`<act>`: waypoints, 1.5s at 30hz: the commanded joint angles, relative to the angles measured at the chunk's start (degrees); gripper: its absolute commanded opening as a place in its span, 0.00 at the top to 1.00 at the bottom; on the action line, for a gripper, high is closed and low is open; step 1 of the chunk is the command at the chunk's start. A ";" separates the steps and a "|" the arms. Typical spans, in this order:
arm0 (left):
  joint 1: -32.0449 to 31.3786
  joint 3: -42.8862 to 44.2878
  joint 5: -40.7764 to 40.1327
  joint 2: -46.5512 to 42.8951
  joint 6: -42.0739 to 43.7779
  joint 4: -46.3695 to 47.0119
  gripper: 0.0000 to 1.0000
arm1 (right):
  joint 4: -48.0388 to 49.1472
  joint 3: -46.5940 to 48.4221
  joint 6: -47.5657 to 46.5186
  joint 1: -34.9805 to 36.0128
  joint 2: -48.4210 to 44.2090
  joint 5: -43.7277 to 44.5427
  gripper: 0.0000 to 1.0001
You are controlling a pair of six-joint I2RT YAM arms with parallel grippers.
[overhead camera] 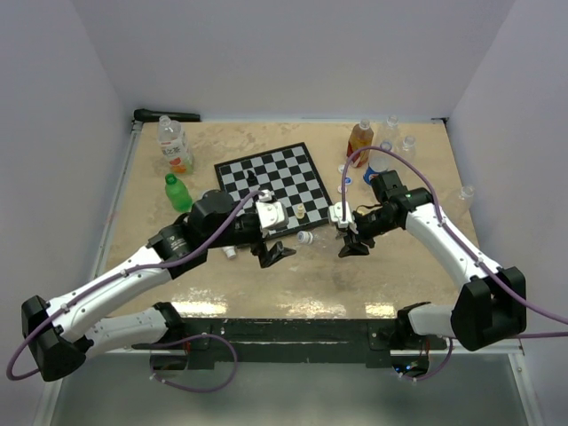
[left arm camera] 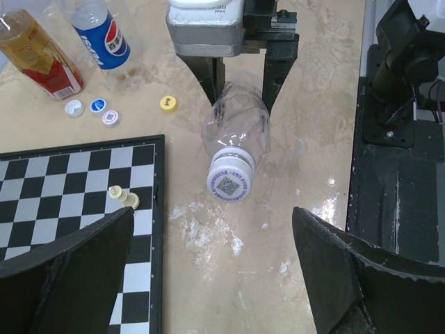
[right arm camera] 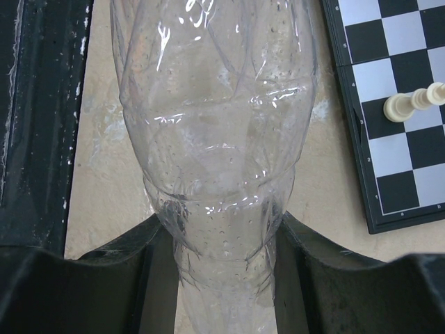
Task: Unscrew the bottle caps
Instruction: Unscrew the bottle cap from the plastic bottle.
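A clear label-less bottle is held in the air well above the tabletop, and my right gripper is shut on its body. In the left wrist view the same bottle points its white cap, printed with a square code, toward my left gripper. That gripper is open, its fingers wide on either side and a short way in front of the cap, touching nothing. From above, the cap sits between my left gripper and my right gripper.
The chessboard lies behind the grippers, with a pale chess piece near its edge. An orange-labelled bottle, a blue-labelled bottle and several loose caps stand at the back right. A green bottle and another bottle stand left.
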 commanded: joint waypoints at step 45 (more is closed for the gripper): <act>12.17 3.14 6.94 9.28 -58.13 3.49 1.00 | -1.40 1.52 -1.88 0.19 1.37 -2.04 0.85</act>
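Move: The white cap on the clear plastic bottle, which the right gripper already holds, lies about 5 cm to the right of the open left hand, 3 cm below and nearly straight across. From the left hand, the cream chess piece stands some 13 cm ahead and 4 cm right, and the yellow cap lies 13 cm ahead and 22 cm right, both about 20 cm down. From the right hand the white cap is some 9 cm left, level fore and aft, and about 6 cm higher. The left hand goes right and down about 5 cm in all, its fingers coming from wide open to either side of the white cap and pinching it, while the right hand stays almost in place and keeps its grip on the bottle body. With the cap pinched, the left wrist then rolls quickly some 45 degrees about the line of its fingers, counter-clockwise as you face the cap's top (upper side going forward), easing about 2 cm forward and 2 cm back to the left, and the right hand follows by a centimetre or so forward, left and up. ##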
